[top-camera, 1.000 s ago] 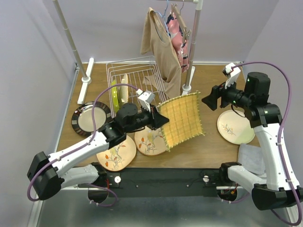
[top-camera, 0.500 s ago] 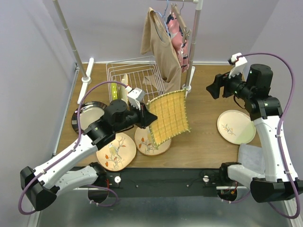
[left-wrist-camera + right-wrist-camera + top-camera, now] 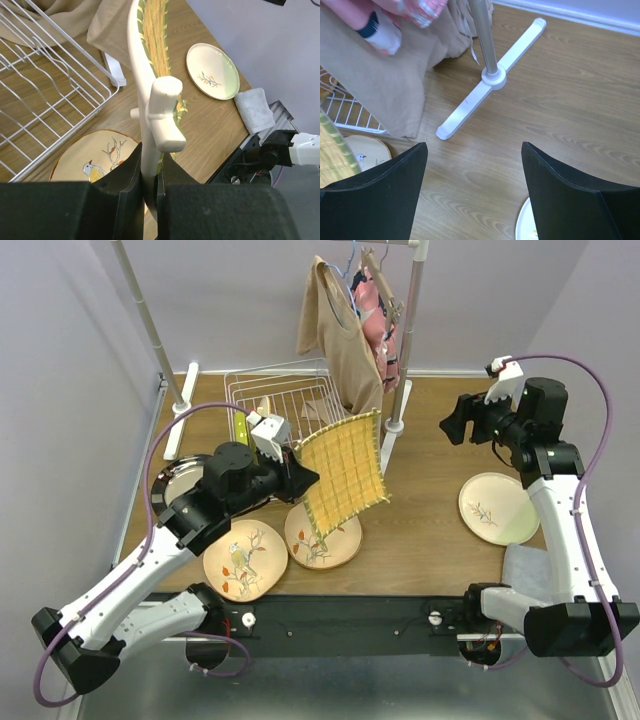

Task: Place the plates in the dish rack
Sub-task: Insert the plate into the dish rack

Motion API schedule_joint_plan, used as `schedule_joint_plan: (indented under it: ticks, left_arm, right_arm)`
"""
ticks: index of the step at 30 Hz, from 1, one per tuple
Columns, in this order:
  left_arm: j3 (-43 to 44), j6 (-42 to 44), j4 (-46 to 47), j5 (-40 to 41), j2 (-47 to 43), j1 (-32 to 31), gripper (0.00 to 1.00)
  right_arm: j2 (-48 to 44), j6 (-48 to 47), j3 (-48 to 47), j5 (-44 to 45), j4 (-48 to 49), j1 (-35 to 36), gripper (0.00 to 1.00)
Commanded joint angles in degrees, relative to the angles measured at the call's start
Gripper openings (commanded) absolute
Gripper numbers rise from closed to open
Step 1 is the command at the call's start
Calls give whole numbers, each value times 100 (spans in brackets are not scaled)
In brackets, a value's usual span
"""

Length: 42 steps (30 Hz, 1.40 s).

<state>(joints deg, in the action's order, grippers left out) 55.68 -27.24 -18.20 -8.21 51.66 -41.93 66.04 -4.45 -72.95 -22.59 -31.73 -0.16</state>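
My left gripper (image 3: 298,480) is shut on the rim of a yellow woven-look square plate (image 3: 345,473), held on edge above the table just in front of the white wire dish rack (image 3: 290,400). The left wrist view shows that plate (image 3: 150,60) edge-on between the jaws of my left gripper (image 3: 150,162). Two peach bird plates (image 3: 245,560) (image 3: 322,540) lie flat below it. A dark-rimmed plate (image 3: 178,490) lies at the left, and a cream-green plate (image 3: 497,508) at the right. My right gripper (image 3: 455,425) (image 3: 474,147) is open and empty over bare wood.
A clothes rail with hanging garments (image 3: 345,330) stands behind the rack, its white foot (image 3: 485,95) on the table. Two plates (image 3: 250,415) stand in the rack's left end. A grey cloth (image 3: 530,575) lies at the front right corner.
My left arm has carried the yellow plate left and back toward the dish rack, turning it more upright. My right gripper has drawn back slightly toward the far right.
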Motion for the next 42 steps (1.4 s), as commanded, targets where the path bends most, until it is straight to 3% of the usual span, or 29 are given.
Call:
schedule_joint_plan:
  ticks: [1, 15, 22, 32, 42]
  left_arm:
    - [452, 44, 176, 214, -130, 80, 0]
    - [1340, -27, -799, 777, 72, 212, 0]
    - [1910, 61, -1283, 1452, 292, 264, 0]
    - [2614, 132, -1968, 2024, 793, 405, 0]
    - [3106, 404, -2039, 2227, 1433, 642, 0]
  right_arm:
    - [67, 58, 333, -334, 377, -177, 84]
    - [128, 49, 1344, -808, 1142, -607, 84]
    - [67, -12, 1757, -1019, 1274, -669, 84]
    - [-65, 40, 1837, -1178, 1274, -669, 84]
    - [-91, 93, 1881, -1283, 1283, -669, 84]
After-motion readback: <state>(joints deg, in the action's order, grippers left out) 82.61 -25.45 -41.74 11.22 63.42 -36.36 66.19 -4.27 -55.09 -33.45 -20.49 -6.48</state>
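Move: The left hand already grips the yellow plate by its edge; the middle of the dish rack lies some 30 cm ahead of it, about 2 cm to its left and 25 cm lower. In the rack the tan plate stands about 30 cm ahead and 11 cm left, the green plate about 29 cm ahead and 17 cm left. The nearer bird plate lies some 9 cm ahead, 6 cm right, 28 cm below. From the empty right hand the rack is roughly 17 cm ahead, 45 cm left. Keeping its pinch on the yellow plate's edge, the left hand carries the plate towards the rack, about 7 cm left and as much forward, rising some 5 cm, mostly early on, while turning about 25 degrees counter-clockwise and rolling its left side up a little. The right hand, empty and still wide open, sinks about 9 cm beside the rack stand's foot. ##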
